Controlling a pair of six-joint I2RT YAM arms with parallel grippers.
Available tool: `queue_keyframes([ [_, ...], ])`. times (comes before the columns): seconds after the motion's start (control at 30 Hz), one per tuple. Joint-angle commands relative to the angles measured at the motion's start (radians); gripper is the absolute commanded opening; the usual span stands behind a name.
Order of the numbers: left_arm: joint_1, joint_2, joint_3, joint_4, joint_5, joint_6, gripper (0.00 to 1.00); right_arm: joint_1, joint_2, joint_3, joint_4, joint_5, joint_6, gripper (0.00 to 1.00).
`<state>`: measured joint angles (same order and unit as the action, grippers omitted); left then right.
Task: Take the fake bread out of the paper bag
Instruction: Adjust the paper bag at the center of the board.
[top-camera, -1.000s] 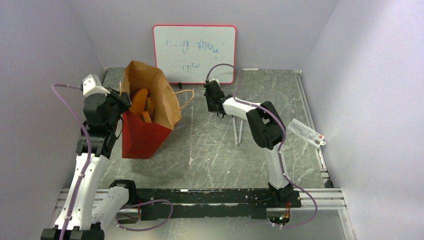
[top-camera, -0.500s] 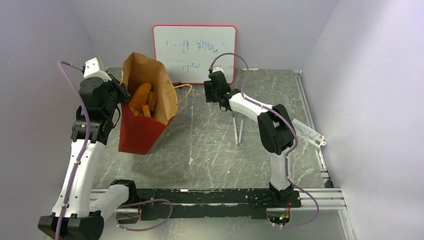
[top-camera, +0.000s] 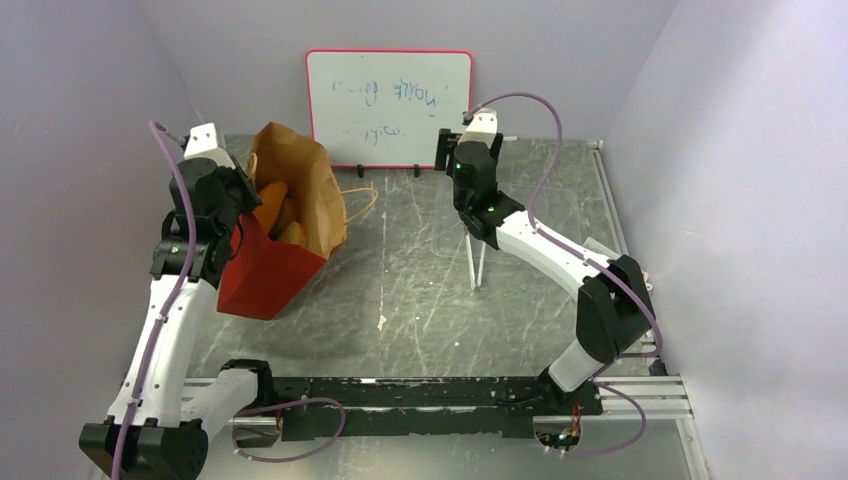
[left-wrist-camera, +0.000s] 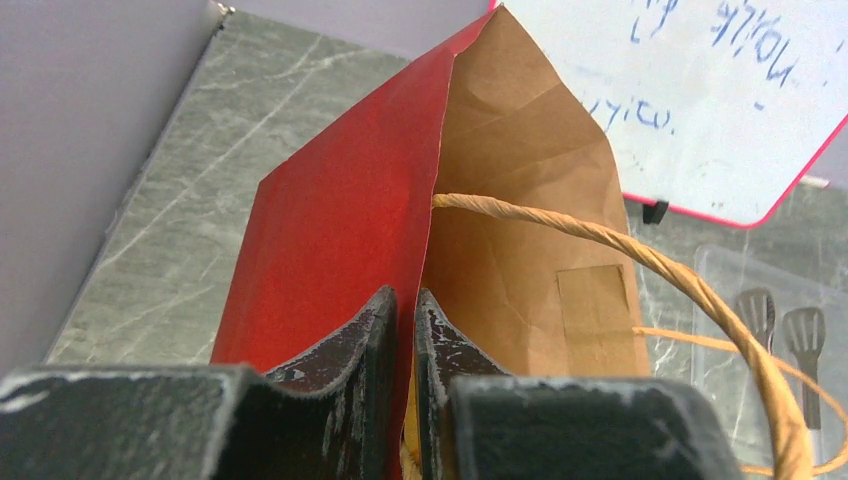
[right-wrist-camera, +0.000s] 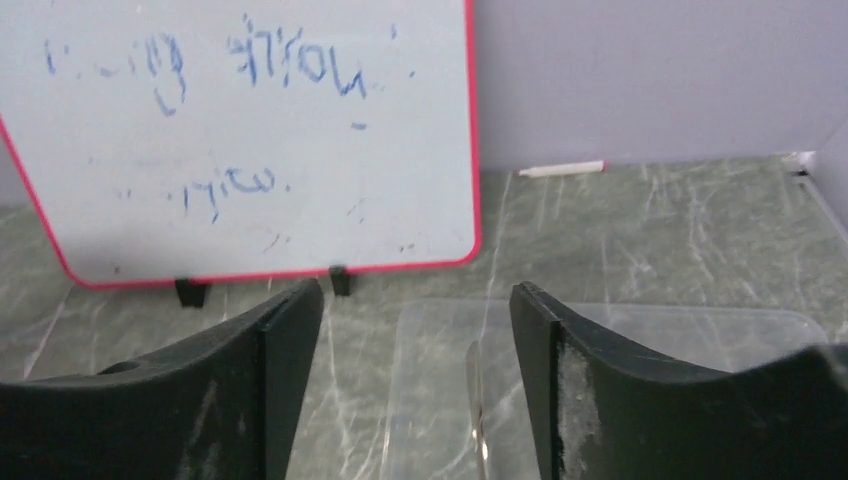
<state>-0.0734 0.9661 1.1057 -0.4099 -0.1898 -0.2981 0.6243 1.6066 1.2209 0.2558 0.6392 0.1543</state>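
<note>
The paper bag (top-camera: 262, 278), red outside and brown inside, leans on the left of the table with its mouth open. Orange pieces of fake bread (top-camera: 272, 204) lie inside it. My left gripper (top-camera: 238, 196) is shut on the bag's near-left rim. In the left wrist view the fingers (left-wrist-camera: 405, 305) pinch the red wall (left-wrist-camera: 340, 230), and a tan loop handle (left-wrist-camera: 640, 255) arcs to the right. My right gripper (top-camera: 446, 152) hangs near the whiteboard, well right of the bag. Its jaws (right-wrist-camera: 415, 300) stand open with nothing between them.
A red-framed whiteboard (top-camera: 390, 105) stands at the back wall, with a marker (right-wrist-camera: 560, 168) lying at the wall's foot. A clear plastic tray (right-wrist-camera: 640, 345) and metal tongs (top-camera: 477, 262) sit mid-table. A flat packet (top-camera: 612, 265) lies at the right edge.
My right gripper has opened and swung back and right, away from the bag's handle toward the whiteboard. My left arm has kept hold of the bag's rim, and the bag has shifted a little left.
</note>
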Motion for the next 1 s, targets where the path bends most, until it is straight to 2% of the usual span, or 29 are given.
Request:
queue_keyframes([
  [0.0, 0.0, -0.011, -0.064, 0.17, 0.101, 0.034, 0.07, -0.017, 0.001, -0.019, 0.044, 0.047, 0.019, 0.77],
  [0.07, 0.0, -0.017, -0.113, 0.217, 0.141, 0.034, 0.07, -0.016, -0.023, -0.05, 0.004, 0.042, 0.038, 0.85],
  [0.23, -0.004, -0.002, -0.177, 0.291, 0.204, 0.052, 0.07, -0.016, -0.141, -0.261, 0.021, 0.042, 0.123, 0.87],
  [0.4, -0.046, 0.025, -0.207, 0.368, 0.233, 0.086, 0.07, -0.014, -0.194, -0.359, -0.078, 0.075, 0.221, 0.89],
  [0.6, -0.172, 0.086, -0.201, 0.404, 0.216, 0.189, 0.07, -0.009, -0.173, -0.406, -0.168, 0.067, 0.288, 0.91],
  [0.73, -0.246, 0.119, -0.207, 0.417, 0.193, 0.239, 0.07, -0.005, -0.148, -0.442, -0.16, 0.061, 0.316, 0.92],
  [0.97, -0.27, 0.107, -0.249, 0.457, 0.192, 0.232, 0.07, 0.0, -0.075, -0.456, -0.164, 0.102, 0.343, 0.91],
])
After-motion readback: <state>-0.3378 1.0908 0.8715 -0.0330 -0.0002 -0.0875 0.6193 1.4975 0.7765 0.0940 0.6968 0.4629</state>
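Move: The left hand already pinches the paper bag's rim; the board's centre lies about 28 cm to its right, 3 cm back and 31 cm below. The bag's middle is some 6 cm right and 14 cm down, level ahead, with the bread about 5 cm right and 20 cm below. From the empty right hand, the tongs lie 8 cm back, in line sideways, 26 cm below; the clear tray 6 cm back, 9 cm right. Left carries the pinched bag rim 13 cm right and down; right sinks back 20 cm towards tongs, opening. ##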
